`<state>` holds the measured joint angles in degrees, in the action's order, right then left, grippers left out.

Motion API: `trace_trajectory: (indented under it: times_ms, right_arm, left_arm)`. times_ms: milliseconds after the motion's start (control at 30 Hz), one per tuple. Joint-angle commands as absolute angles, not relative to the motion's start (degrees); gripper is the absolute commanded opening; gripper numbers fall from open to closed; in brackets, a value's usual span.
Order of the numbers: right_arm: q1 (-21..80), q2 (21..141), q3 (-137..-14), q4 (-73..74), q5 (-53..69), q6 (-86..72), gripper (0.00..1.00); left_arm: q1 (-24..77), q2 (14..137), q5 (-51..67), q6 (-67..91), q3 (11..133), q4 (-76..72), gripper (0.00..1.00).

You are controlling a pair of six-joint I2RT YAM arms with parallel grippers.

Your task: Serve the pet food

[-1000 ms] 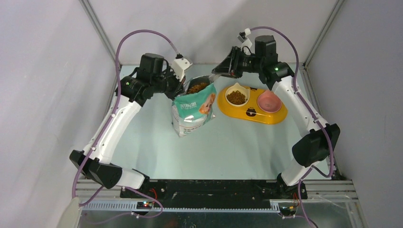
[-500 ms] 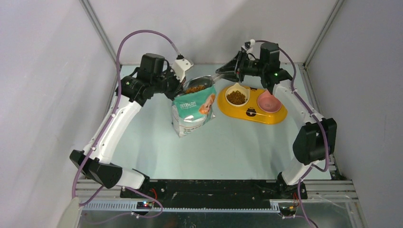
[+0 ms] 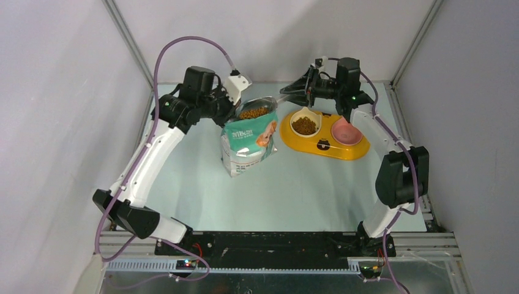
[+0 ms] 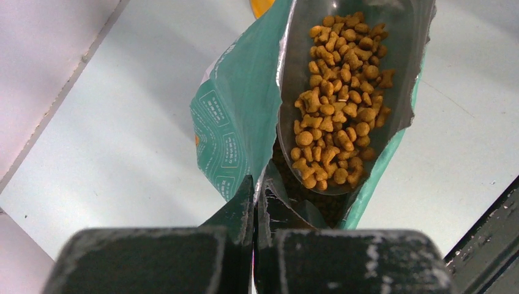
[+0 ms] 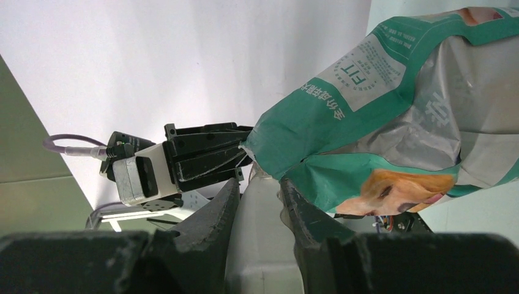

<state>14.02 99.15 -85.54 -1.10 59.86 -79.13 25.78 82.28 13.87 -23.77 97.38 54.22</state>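
Note:
The teal-and-white bag (image 3: pixel 246 147) stands upright mid-table with its mouth open. My left gripper (image 3: pixel 236 108) (image 4: pixel 254 187) is shut on the bag's torn rim (image 4: pixel 263 196) and holds the mouth open. My right gripper (image 3: pixel 294 93) (image 5: pixel 260 190) is shut on the handle of the clear scoop (image 5: pixel 263 239). The scoop bowl (image 4: pixel 343 92) lies in the bag's mouth, heaped with pet food (image 4: pixel 336 116) (image 3: pixel 253 113). More kibble shows dark inside the bag below it. The bag's printed dog (image 5: pixel 398 190) faces the right wrist camera.
A yellow double-bowl feeder (image 3: pixel 322 146) sits right of the bag. Its left bowl (image 3: pixel 304 125) holds kibble, and its right bowl (image 3: pixel 347 130) is pink. Grey walls close in the back and both sides. The left arm's wrist (image 5: pixel 177 162) is across the bag's mouth from the scoop handle.
The right arm's wrist has turned, with the scoop still in the bag's mouth, where it now lies full of kibble. The left gripper has kept its pinch on the rim.

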Motion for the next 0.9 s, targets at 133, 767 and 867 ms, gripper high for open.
trace_trajectory:
  times_ms: [133, 767, 867]
  right_arm:
    - [9.9, 101.7, -81.5, -15.5, 62.2, -87.7, 0.0]
    - [2.4, 96.2, -75.2, -24.4, 61.6, -93.1, 0.0]
    - [0.7, 94.4, -73.7, -23.8, 61.6, -92.3, 0.0]
  left_arm:
    - [24.8, 83.9, 6.4, -28.3, 100.2, 59.7, 0.0]
    - [24.6, 84.8, 7.1, -27.6, 100.0, 59.6, 0.0]
    - [24.5, 85.4, 7.4, -26.8, 99.8, 59.0, 0.0]
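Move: The right hand holds the spoon handle, its kibble-filled end inside the bag mouth. The empty pink bowl lies about 24 cm to its right, 4 cm ahead and 28 cm below; the filled cream bowl about 8 cm right, 8 cm ahead, equally low. The food bag's middle is some 14 cm left, 5 cm back and 16 cm below. From the left hand the pink bowl is about 42 cm right, 9 cm ahead, 25 cm below. The right hand draws the loaded spoon rightward about 6 cm out of the bag; the left keeps its rim pinched. ##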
